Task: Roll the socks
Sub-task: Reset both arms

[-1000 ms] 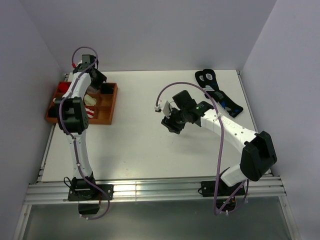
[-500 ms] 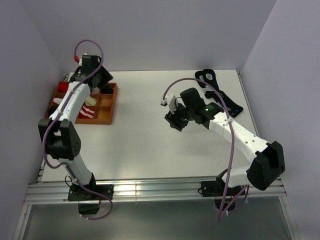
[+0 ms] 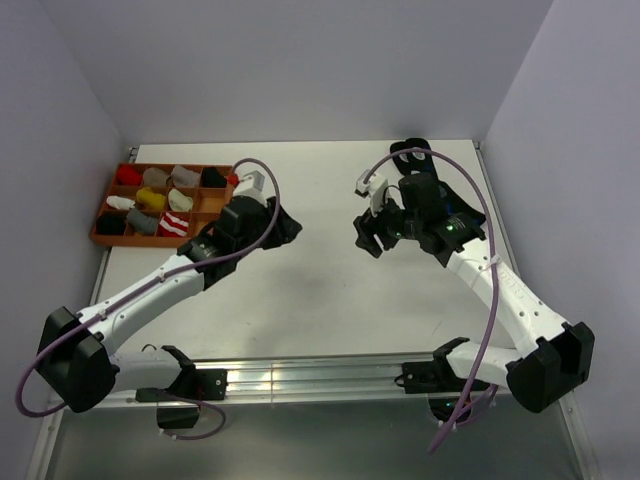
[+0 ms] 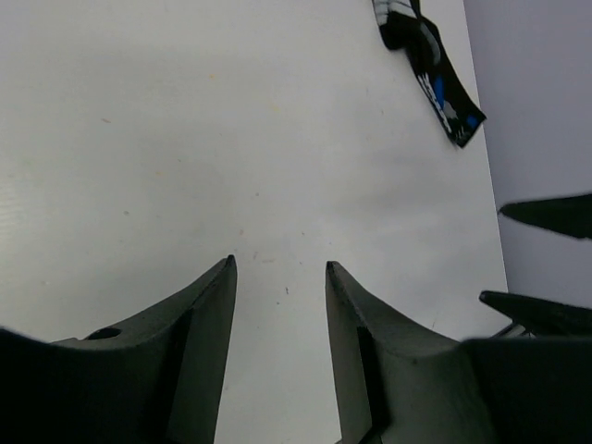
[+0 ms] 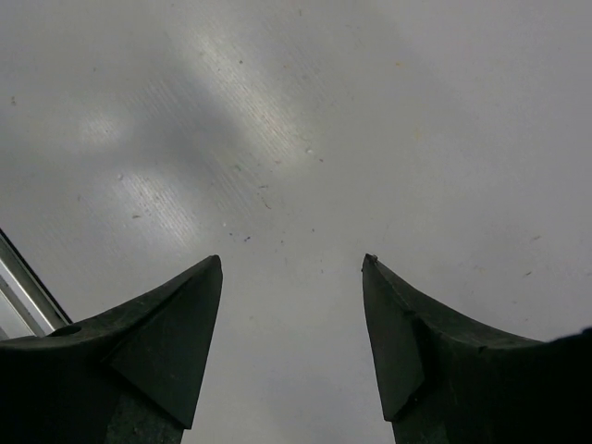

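A red-and-white striped sock lies rolled in the front row of the brown tray at the back left. A plain black sock sits in the tray's back row. Neither gripper touches them. My left gripper hangs over the middle of the table, right of the tray. In the left wrist view my left gripper is open, with only bare table between its fingers. My right gripper faces it from the right. The right wrist view shows my right gripper open wide over bare table.
The tray also holds grey, yellow, white, red and black bundles. Dark socks with white rings and blue marks lie at the back right, behind the right arm; one such dark sock shows in the left wrist view. Walls close the table's sides.
My left arm has swung from above the tray out to the table's middle. My right gripper has drifted to the back right and opened wider.
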Available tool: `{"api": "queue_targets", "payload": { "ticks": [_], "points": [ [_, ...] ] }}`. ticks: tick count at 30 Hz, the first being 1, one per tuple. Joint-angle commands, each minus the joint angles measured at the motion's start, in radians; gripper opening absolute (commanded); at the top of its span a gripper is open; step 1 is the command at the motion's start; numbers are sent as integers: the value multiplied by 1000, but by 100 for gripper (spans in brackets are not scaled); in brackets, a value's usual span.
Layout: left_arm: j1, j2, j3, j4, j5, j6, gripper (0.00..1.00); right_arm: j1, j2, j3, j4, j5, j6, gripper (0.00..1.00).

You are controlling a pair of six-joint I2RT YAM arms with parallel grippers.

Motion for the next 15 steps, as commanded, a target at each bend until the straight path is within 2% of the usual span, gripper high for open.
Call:
{"api": "queue_targets", "payload": {
  "ticks": [1,3,4,5,15],
  "points": [
    [-73,-38,-33,139,-37,6,48,-23,-46,-16,40,-40,26,72],
    [-108,-40,-30,134,-54,12,48,-33,-56,-17,26,-39,13,76],
    [-121,-44,-30,137,-60,15,48,-38,-61,-17,17,-36,10,82],
    [-140,-46,-29,137,-61,20,48,-43,-75,-17,11,-36,9,100],
    [-177,-24,-9,123,-75,29,47,-63,-153,-40,4,-48,24,100]
  ]
}}
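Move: My empty left hand has the rolled black sock, in the box's far right compartment, about 28 cm ahead and 25 cm to its left, some 18 cm lower. The rolled striped sock sits roughly 14 cm ahead and 34 cm left of this hand. From my right hand, also empty, that black sock lies about 31 cm ahead and 41 cm left, while the patterned socks lie some 29 cm ahead and 23 cm to the right; all are well below. I bring my left hand away from the box through open air, about 4 cm back and 5 cm to the right, rising slightly at the end and swinging some 5 degrees clockwise with its fingers half open. My right hand spreads its fingers from about two thirds to fully open, lifting some 3 cm and easing a little to the right. Neither hand touches anything. ##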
